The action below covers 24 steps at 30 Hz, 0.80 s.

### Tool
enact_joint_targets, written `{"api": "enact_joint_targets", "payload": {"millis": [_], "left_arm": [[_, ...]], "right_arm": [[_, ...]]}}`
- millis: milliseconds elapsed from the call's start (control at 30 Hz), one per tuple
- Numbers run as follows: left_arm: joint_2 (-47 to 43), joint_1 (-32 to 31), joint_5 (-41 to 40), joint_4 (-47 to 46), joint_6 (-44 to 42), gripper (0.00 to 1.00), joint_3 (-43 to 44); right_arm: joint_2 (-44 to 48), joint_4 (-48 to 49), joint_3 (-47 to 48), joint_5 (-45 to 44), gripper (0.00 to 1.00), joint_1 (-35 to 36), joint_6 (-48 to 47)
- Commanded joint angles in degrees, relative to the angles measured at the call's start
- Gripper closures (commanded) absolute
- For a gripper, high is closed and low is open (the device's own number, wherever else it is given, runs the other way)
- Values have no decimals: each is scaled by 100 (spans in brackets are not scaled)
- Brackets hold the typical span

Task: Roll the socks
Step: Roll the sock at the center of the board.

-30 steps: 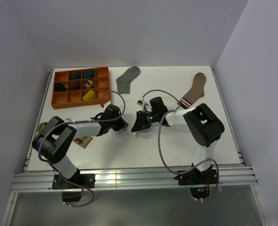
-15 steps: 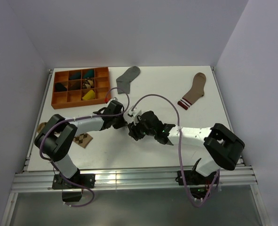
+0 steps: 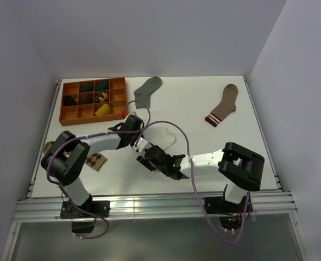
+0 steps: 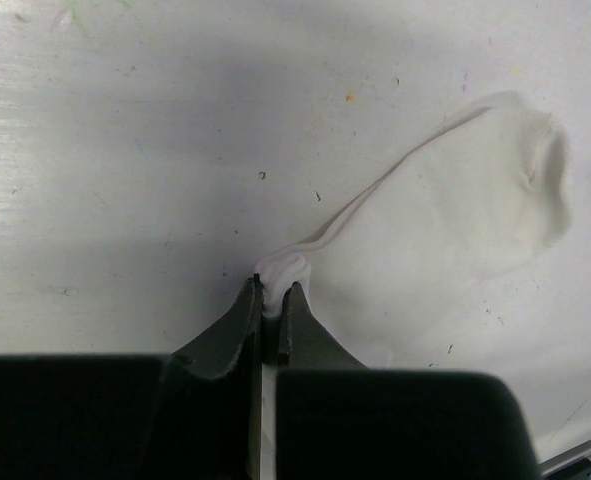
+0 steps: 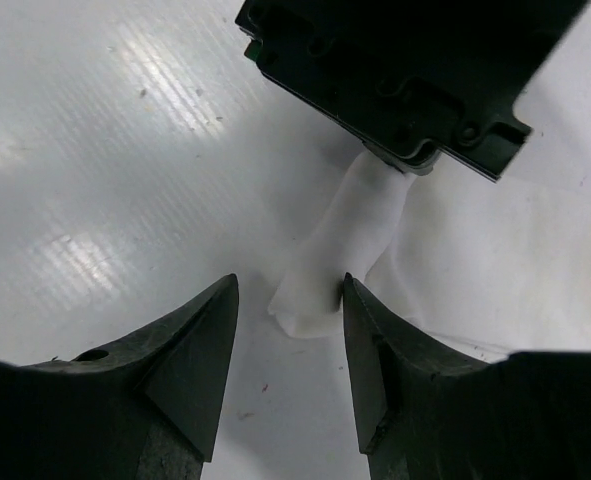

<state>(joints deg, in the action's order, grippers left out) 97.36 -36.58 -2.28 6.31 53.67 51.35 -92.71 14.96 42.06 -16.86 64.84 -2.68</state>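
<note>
The white sock (image 3: 161,138) lies flat on the table in the middle; the left wrist view shows it (image 4: 455,215) spreading away to the right. My left gripper (image 3: 138,142) is shut on a bunched edge of it (image 4: 272,292). My right gripper (image 3: 145,156) stands open just in front of the left one (image 5: 290,288). The pinched end of the white sock (image 5: 320,280) lies between its fingertips and touches the right finger (image 5: 360,310). A grey sock (image 3: 148,89) lies flat at the back, apart from both grippers.
An orange compartment tray (image 3: 68,116) with small coloured items stands at the back left. A brown sock with a striped cuff (image 3: 223,105) lies at the back right. A diamond-patterned sock (image 3: 96,161) lies beside the left arm. The left gripper's black body (image 5: 395,70) hangs close above the right fingers.
My right arm has swung down and to the left, towards the near edge, and its jaws have opened. The white sock has come into view, spread flat. The left gripper has stayed shut.
</note>
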Motion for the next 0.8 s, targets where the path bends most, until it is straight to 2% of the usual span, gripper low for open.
{"api": "enact_joint_targets", "payload": {"millis": [0, 367, 567, 700, 767], "left_arm": [[152, -7, 79, 310, -120, 100, 33], [178, -7, 167, 257, -102, 100, -11], [178, -7, 176, 231, -102, 100, -11], [178, -7, 176, 240, -111, 100, 6], [169, -7, 176, 240, -111, 100, 15]], "right_arm": [[-291, 297, 337, -906, 47, 125, -92], [-757, 402, 504, -1390, 48, 222, -154], [-1091, 253, 619, -1399, 53, 231, -102], [-1232, 77, 715, -1372, 61, 222, -22], [-1215, 33, 707, -1364, 74, 222, 4]]}}
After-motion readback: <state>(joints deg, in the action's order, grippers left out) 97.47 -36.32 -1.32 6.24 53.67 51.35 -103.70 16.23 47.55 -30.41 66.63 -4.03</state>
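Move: The near end of the white sock's folded strip, which the right fingers are about to close on, lies about 3 cm ahead of the right hand and 3 cm below it, hardly to either side. The sock's flat foot is some 9 cm ahead and 9 cm right of the right hand, and the argyle sock about 32 cm to its left and 4 cm ahead. From the left hand, which already pinches the sock, that strip end is roughly 4 cm back and 2 cm right. The right fingers come around the near end of the white sock's folded strip, one on each side, and close to a little over half their starting gap, nearly all of it late in the approach. To get there the right hand goes about 3 cm forward and as much down, turning some 10 degrees clockwise. The left hand stays put, its shut fingers keeping their pinch on the sock. ##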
